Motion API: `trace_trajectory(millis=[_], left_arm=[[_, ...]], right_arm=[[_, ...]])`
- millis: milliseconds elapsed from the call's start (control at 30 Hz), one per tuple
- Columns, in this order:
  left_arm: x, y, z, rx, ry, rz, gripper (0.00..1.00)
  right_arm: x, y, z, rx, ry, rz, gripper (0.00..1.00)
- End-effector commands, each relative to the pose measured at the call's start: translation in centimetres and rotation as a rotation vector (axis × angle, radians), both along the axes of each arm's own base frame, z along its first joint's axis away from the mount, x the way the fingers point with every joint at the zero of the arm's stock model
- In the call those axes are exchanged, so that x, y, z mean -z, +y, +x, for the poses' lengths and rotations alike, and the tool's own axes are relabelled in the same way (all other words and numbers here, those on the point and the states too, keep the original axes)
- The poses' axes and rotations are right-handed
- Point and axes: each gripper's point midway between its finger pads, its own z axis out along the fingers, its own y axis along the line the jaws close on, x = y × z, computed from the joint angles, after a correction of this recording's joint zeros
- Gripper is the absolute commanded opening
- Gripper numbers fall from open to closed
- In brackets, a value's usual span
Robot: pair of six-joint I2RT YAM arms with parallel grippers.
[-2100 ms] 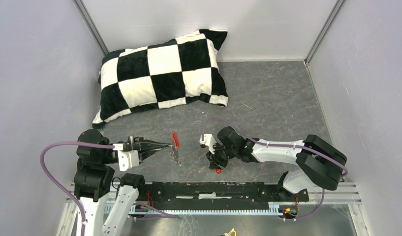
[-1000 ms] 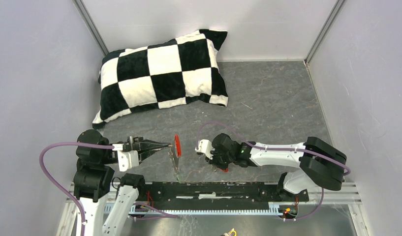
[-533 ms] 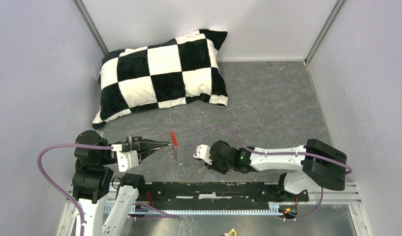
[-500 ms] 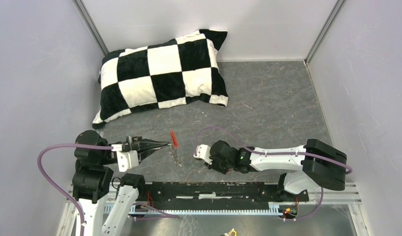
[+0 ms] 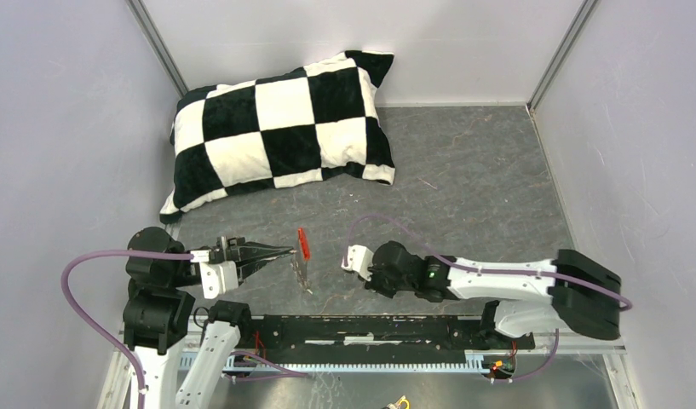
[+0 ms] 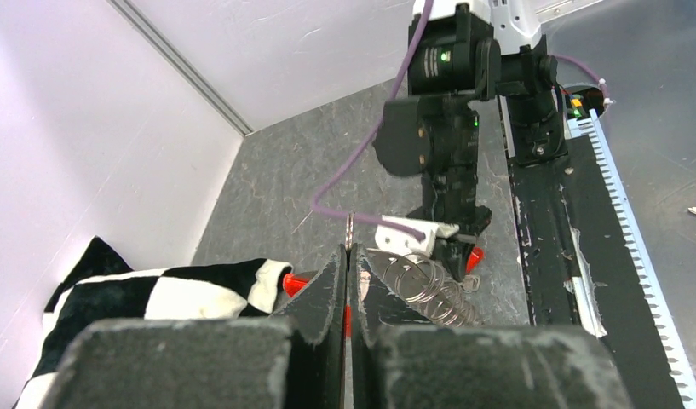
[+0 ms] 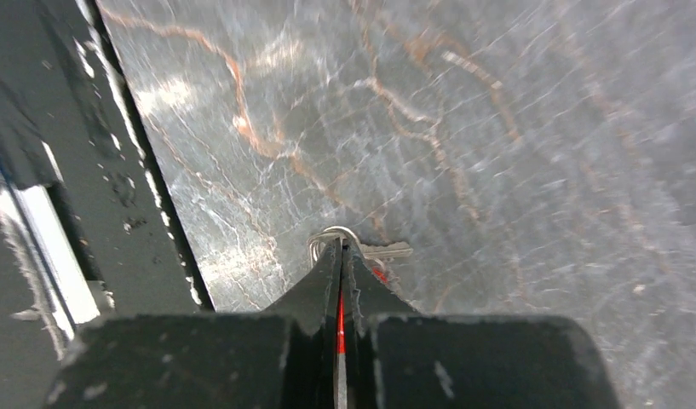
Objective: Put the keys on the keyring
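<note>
My left gripper (image 5: pixel 289 251) (image 6: pixel 349 249) is shut on the keyring, and a thin metal loop (image 6: pixel 350 228) pokes out past its tips. The keyring's red fob (image 5: pixel 302 242) stands up beside the tips, and its silvery rings (image 5: pixel 301 271) (image 6: pixel 429 285) hang below over the table. My right gripper (image 7: pixel 342 247) is low at the table, to the right of the keyring, and shut on a red-headed key. Red shows between its fingers. The key's small ring (image 7: pixel 330 238) and blade (image 7: pixel 388 250) stick out at the tips. From the left wrist view the key's red head (image 6: pixel 474 258) shows under the right gripper.
A black-and-white checked pillow (image 5: pixel 280 128) lies at the back left. A black rail (image 5: pixel 370 328) runs along the near edge between the arm bases. Grey walls close in the table (image 5: pixel 472 170) on three sides.
The right gripper has closed on the red-headed key low at the table. The keyring has swung a little in the left gripper, which has stayed put.
</note>
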Motion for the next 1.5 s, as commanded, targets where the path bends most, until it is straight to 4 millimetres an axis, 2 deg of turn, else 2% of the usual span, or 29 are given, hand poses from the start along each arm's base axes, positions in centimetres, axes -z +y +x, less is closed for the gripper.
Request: trace_trajectory(millis=[0, 100, 167, 233, 267, 300, 333, 367, 467, 567, 700, 800, 967, 1133, 1300, 1467], left_arm=[[-1.2, 0.1, -0.3, -0.013, -0.006, -0.014, 0.02], [-1.0, 0.1, -0.3, -0.011, -0.001, -0.013, 0.02], [-0.9, 0.1, -0.2, -0.01, 0.002, -0.012, 0.02], [-0.9, 0.0, -0.2, -0.008, 0.001, -0.012, 0.02], [-0.9, 0.0, -0.2, -0.006, 0.003, -0.011, 0.02], [-0.9, 0.0, -0.2, -0.004, 0.006, -0.012, 0.02], [-0.9, 0.0, -0.2, -0.002, 0.006, -0.011, 0.02], [-0.9, 0.0, -0.2, -0.002, 0.006, -0.011, 0.02], [-0.8, 0.0, -0.3, -0.004, 0.009, -0.013, 0.02], [-0.7, 0.0, -0.3, -0.003, 0.01, -0.012, 0.02], [-0.6, 0.0, -0.4, -0.002, 0.012, -0.012, 0.02], [-0.6, 0.0, -0.5, 0.0, 0.009, -0.013, 0.02], [-0.7, 0.0, -0.6, 0.0, 0.008, -0.014, 0.02], [-0.7, 0.0, -0.5, 0.0, 0.008, -0.013, 0.02], [-0.7, 0.0, -0.4, -0.002, 0.009, -0.013, 0.02], [-0.7, 0.1, -0.3, -0.01, 0.011, -0.014, 0.02]], right_arm=[[-6.1, 2.1, 1.8, 0.008, -0.154, 0.232, 0.0], [-8.9, 2.0, 2.1, 0.021, -0.217, 0.34, 0.0], [-9.4, 1.6, 2.3, 0.036, -0.234, 0.352, 0.0], [-8.6, 1.4, 2.0, 0.031, -0.204, 0.313, 0.0], [-7.7, 1.2, 1.7, 0.026, -0.177, 0.28, 0.05], [-7.0, 1.3, 1.5, 0.034, -0.143, 0.259, 0.16], [-5.4, 0.7, 1.0, 0.04, -0.087, 0.197, 0.24], [-4.6, 0.6, 0.6, 0.046, -0.034, 0.166, 0.29], [-3.2, 0.8, -1.7, 0.051, 0.119, 0.165, 0.36], [-3.2, 0.7, -2.3, 0.068, 0.145, 0.239, 0.44], [-3.5, 0.4, -1.1, 0.052, 0.058, 0.216, 0.48], [-3.2, 0.2, -0.2, 0.008, 0.027, 0.197, 0.58], [-2.0, -0.5, 0.8, -0.054, 0.106, 0.201, 0.59], [-1.0, -0.4, -0.6, -0.142, 0.183, 0.194, 0.58], [0.0, -0.3, -1.5, -0.157, 0.242, 0.188, 0.57], [0.9, -0.3, -0.8, -0.117, 0.226, 0.177, 0.54]])
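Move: The red-tagged key lies on the table just under the right hand's shut fingertips, about 2 cm ahead, 1 cm left and 3 cm below. From this hand the keyring, held up in the left gripper, is some 14 cm left, roughly level fore and aft and 31 cm higher; the black rail is about 10 cm back, 1 cm left and 3 cm lower. From the left hand, the key is some 16 cm right, 2 cm ahead and 35 cm below. The right hand rises about 8 cm, opens its empty fingers halfway, then sinks back some 9 cm over the key. ##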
